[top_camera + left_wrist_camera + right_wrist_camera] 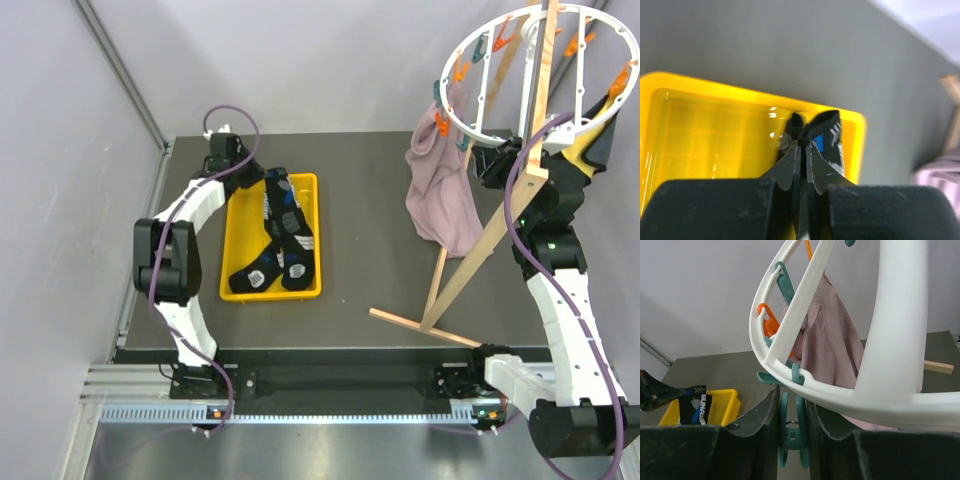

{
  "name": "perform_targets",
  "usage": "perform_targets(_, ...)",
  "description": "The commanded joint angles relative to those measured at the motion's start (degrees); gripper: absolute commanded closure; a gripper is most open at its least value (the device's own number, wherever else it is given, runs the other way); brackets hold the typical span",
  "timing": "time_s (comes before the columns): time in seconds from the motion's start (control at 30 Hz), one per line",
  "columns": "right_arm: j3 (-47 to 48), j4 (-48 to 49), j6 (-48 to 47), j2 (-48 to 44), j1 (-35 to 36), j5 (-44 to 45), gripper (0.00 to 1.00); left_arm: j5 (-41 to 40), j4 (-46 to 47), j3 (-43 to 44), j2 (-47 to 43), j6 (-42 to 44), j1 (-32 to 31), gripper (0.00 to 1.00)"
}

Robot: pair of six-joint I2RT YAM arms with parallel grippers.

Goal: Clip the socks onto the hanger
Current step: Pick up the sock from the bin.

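The socks (pixel 281 236), black with grey, white and blue marks, lie in a yellow tray (pixel 232 232). At the tray's far end my left gripper (pixel 262 180) is shut on the top of a sock (pixel 826 136). In the left wrist view, fabric bunches at the tips of that gripper (pixel 802 146). The hanger (pixel 540 70), a white spoked ring with orange and teal clips, stands on a wooden frame at the far right. My right gripper (pixel 792 392) is shut on a teal clip (pixel 791 424) hanging under the hanger's rim (pixel 850 400).
A pink-mauve garment (pixel 440 200) hangs from the ring's left side, close behind the held clip. The wooden frame's slanted legs and foot bar (pixel 425 328) stand on the grey table right of centre. A grey wall lies to the left.
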Motion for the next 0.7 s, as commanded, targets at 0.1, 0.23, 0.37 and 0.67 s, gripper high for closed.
perform_targets(0.1,1.2,-4.6,0.9,0.2,-0.5,-1.3,1.00,1.2,-0.7,-1.0,-9.2,0.7,-0.5,0.99)
perform_targets(0.23,0.9,-4.7,0.7,-0.1,-0.6,-1.2,1.00,2.2,0.2,-6.0,-12.6,-0.9,-1.1,1.00)
perform_targets(0.37,0.5,-4.7,0.7,-0.3,-0.6,-1.3,1.00,4.3,2.2,-10.5,-14.3,-2.0,-1.6,1.00)
perform_targets(0.67,0.6,-5.9,0.5,-0.3,-0.6,-2.4,1.00,21.0,14.7,-20.8,-23.7,-1.2,-6.6,1.00)
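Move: In the left hand's closed fingers is already the sock's cuff, roughly 10 cm above the far end of the yellow bin. The bin's middle lies about 11 cm back, level sideways and 9 cm below, the other sock some 15 cm back. The teal clip it is bound for is roughly 15 cm back, 45 cm to the right and 25 cm higher. The right hand has that clip right between its fingers. Lifting the pinched cuff another 7 cm or so, the left hand then swings it back about 10 cm and, late on, 6 cm to the right over the bin, sinking again to near its starting height while picking up speed. The wrist turns some 15 degrees, mostly clockwise; the fingers keep their hold. The right hand stays put, still gripping the clip. ##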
